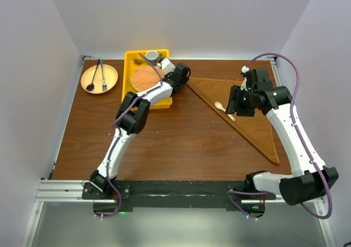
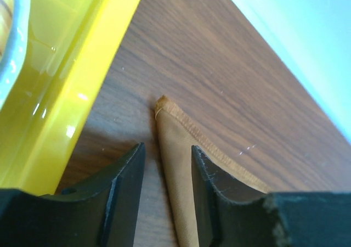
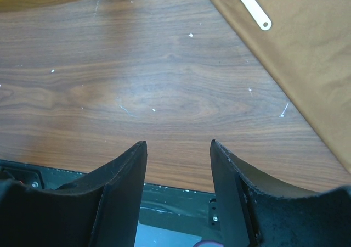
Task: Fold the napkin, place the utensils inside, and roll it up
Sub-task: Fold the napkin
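Note:
The rust-brown napkin lies folded into a long triangle on the right half of the table. A small cream spoon rests on it near the folded edge; its handle end shows in the right wrist view. My left gripper is at the napkin's far-left tip, next to the yellow tray. In the left wrist view the napkin's pointed corner lies between the fingers of my left gripper, with a gap on the left side. My right gripper hovers open above the napkin, and the fingers of my right gripper are empty.
A yellow tray at the back holds a round orange woven mat and a cup; its wall is just left of my left fingers. A tan plate with a purple spoon and a dark fork sits far left.

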Tool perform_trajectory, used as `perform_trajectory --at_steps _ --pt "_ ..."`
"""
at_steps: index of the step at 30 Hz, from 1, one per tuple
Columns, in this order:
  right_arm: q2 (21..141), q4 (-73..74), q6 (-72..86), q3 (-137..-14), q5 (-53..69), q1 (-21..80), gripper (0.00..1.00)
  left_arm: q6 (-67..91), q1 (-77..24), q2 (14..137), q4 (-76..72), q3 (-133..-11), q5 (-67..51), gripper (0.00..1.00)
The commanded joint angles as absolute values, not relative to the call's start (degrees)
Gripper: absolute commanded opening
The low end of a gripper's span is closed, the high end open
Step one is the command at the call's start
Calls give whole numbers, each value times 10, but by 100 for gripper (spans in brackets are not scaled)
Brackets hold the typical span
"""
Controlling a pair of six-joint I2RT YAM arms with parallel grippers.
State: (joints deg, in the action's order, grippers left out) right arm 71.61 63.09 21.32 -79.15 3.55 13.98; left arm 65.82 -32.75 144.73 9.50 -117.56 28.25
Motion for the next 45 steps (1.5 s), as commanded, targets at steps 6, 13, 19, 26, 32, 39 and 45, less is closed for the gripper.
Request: perform_trajectory --at_steps 6,13,19,26,32,39,45 --pt "711 640 199 -824 23 142 54 693 -313 1471 59 -1190 294 38" --pt "711 642 196 -826 20 142 54 681 -311 1477 66 -1195 304 32" --pt "709 643 195 -825 20 142 54 633 -312 1477 45 -1206 306 14" --pt "708 645 194 -837 20 142 54 573 -314 1462 9 -1218 284 3" --pt "705 650 199 -852 12 142 54 531 -323 1436 -24 -1230 247 3" --pt "686 666 231 -872 -29 141 55 509 -356 1372 -42 -1166 192 2" --pt "644 664 253 -877 -60 142 56 462 -400 1317 -84 -1101 154 2"
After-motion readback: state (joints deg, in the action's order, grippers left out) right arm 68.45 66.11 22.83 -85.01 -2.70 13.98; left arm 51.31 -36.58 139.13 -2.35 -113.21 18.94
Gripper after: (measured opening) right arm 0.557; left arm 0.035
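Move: The left hand's open fingers straddle the napkin's far-left corner. Its tip lies about 2 cm ahead, 1 cm left and 2 cm below. The yellow tray's middle is about 19 cm left and level fore and aft. The spoon, on the napkin by the diagonal edge, is some 16 cm back, 18 cm right and 3 cm below. From the right hand, the corner is roughly 34 cm ahead, 20 cm left and 20 cm below. Easing forward and down by about a centimetre each, the left hand closes its fingers on the napkin's far-left corner, then lifts it, nudging forward at first before sweeping up, right and back, away from the tray and in over the napkin. It ends about 6 cm up and 7 cm right of its start, turned some 20 degrees clockwise. The right hand, open and empty, rises about 4 cm. ##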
